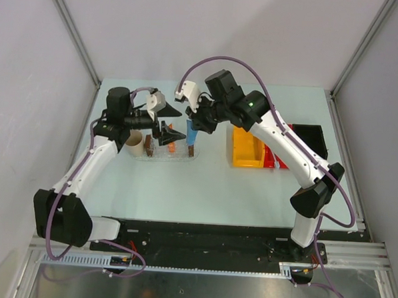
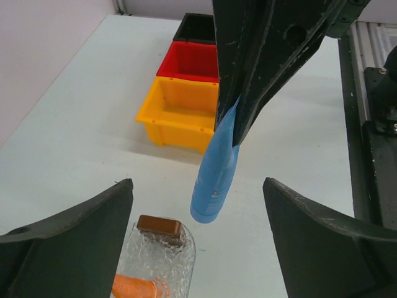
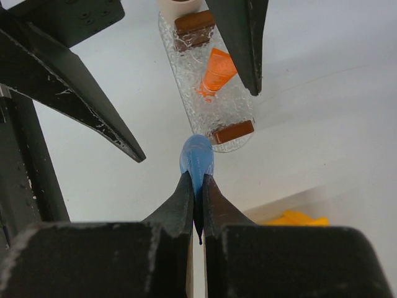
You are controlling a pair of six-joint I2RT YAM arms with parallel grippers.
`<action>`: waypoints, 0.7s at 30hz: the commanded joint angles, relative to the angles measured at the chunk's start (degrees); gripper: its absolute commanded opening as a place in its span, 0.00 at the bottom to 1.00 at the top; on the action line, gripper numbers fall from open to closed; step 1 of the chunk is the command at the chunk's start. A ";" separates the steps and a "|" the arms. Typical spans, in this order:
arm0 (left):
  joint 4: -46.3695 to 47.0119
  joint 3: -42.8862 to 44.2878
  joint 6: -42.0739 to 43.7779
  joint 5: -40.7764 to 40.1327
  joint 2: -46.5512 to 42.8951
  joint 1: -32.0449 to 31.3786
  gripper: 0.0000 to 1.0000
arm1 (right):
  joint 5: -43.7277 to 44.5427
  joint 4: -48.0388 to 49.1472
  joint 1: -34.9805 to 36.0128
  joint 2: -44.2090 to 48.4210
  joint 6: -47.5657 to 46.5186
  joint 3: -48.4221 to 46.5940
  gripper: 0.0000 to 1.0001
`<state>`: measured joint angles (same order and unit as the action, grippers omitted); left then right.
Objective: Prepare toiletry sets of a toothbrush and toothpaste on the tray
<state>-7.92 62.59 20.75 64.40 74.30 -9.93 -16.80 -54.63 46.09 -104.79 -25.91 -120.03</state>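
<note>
The clear tray (image 3: 231,110) has a brown block at each end, and the orange toothpaste (image 3: 217,70) lies in it. My right gripper (image 3: 197,177) is shut on the flat end of the blue toothpaste (image 3: 197,156). That tube hangs cap down high above the tray's right end. My left gripper (image 2: 197,186) is open over the tray, its fingers (image 2: 80,230) wide on either side of the hanging tube without touching it. From above, both grippers meet at the tray's right end (image 1: 185,153). The toothbrush is out of view.
A beige cup (image 1: 132,142) stands at the tray's left end. A yellow bin (image 1: 247,150), a red bin (image 2: 195,61) and a black bin (image 1: 311,137) sit in a row to the right of the tray.
</note>
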 commanded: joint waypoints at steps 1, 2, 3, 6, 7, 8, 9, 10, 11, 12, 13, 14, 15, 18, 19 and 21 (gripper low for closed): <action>0.19 2.63 1.92 4.94 0.75 -1.31 0.87 | -1.92 0.14 0.67 0.55 -1.69 -3.02 0.00; 0.19 2.45 2.18 5.12 0.76 -1.58 0.87 | -2.01 -0.03 0.76 0.55 -1.77 -3.02 0.00; 0.19 2.36 2.27 5.03 0.93 -1.84 0.86 | -2.10 -0.12 0.85 0.55 -1.86 -3.02 0.00; 0.19 2.01 2.71 4.68 1.11 -3.07 0.86 | -2.36 -0.30 1.02 0.64 -2.04 -3.11 0.00; 0.28 2.01 2.63 4.25 1.28 -3.51 0.86 | -2.28 -0.30 1.11 0.64 -2.04 -3.11 0.00; 0.10 2.01 2.71 4.07 1.46 -3.77 0.85 | -2.28 -0.39 1.29 0.64 -2.12 -3.11 0.00; 0.10 2.01 2.54 3.11 1.55 -4.04 0.83 | -2.19 -0.39 1.29 0.64 -2.13 -3.02 0.00; 0.10 2.01 2.45 2.75 1.63 -4.56 0.82 | -1.84 -0.39 1.29 0.64 -2.13 -3.11 0.00; 0.10 1.75 2.36 1.96 1.72 -4.83 0.80 | -1.75 -0.30 1.29 0.56 -2.04 -3.11 0.00; 0.10 1.57 2.36 1.17 1.64 -5.18 0.77 | -1.66 -0.30 1.37 0.55 -2.04 -3.11 0.00; 0.10 1.31 2.36 -0.84 1.46 -5.97 0.76 | -1.66 -0.39 1.38 0.64 -1.95 -3.11 0.00; 0.27 0.79 2.71 -1.73 1.29 -6.24 0.76 | -1.57 -0.21 1.38 0.64 -1.95 -3.02 0.00; 0.10 0.52 2.71 -2.17 0.76 -6.50 0.75 | -1.31 -0.21 1.46 0.64 -1.86 -3.11 0.00; 0.10 0.34 2.36 -3.66 0.49 -7.12 0.65 | -1.48 -0.21 1.46 0.55 -1.78 -2.93 0.00; 0.10 0.43 2.28 -4.10 0.58 -7.46 0.62 | -1.57 -0.21 1.46 0.47 -1.86 -2.93 0.00; 0.10 0.43 2.19 -4.81 0.67 -7.64 0.55 | -1.49 -0.21 1.55 0.47 -1.86 -3.02 0.00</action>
<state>-8.05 62.67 22.17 61.73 75.92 -16.29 -17.91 -55.88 47.07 -104.79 -27.09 -120.29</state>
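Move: The blue toothpaste hangs from the shut right fingers, its middle roughly 4 cm to the right of the wide-open left hand, 1 cm back and 2 cm lower. From the left hand, the clear tray lies some 4 cm ahead, 5 cm left and 25 cm down; the orange toothpaste on it is about 4 cm ahead and 4 cm left. From the right hand, the blue toothpaste's middle is level ahead, 2 cm left and 4 cm down. Left hand eases about 3 cm right, fingers partly closing around the blue toothpaste the right hand still pinches. ##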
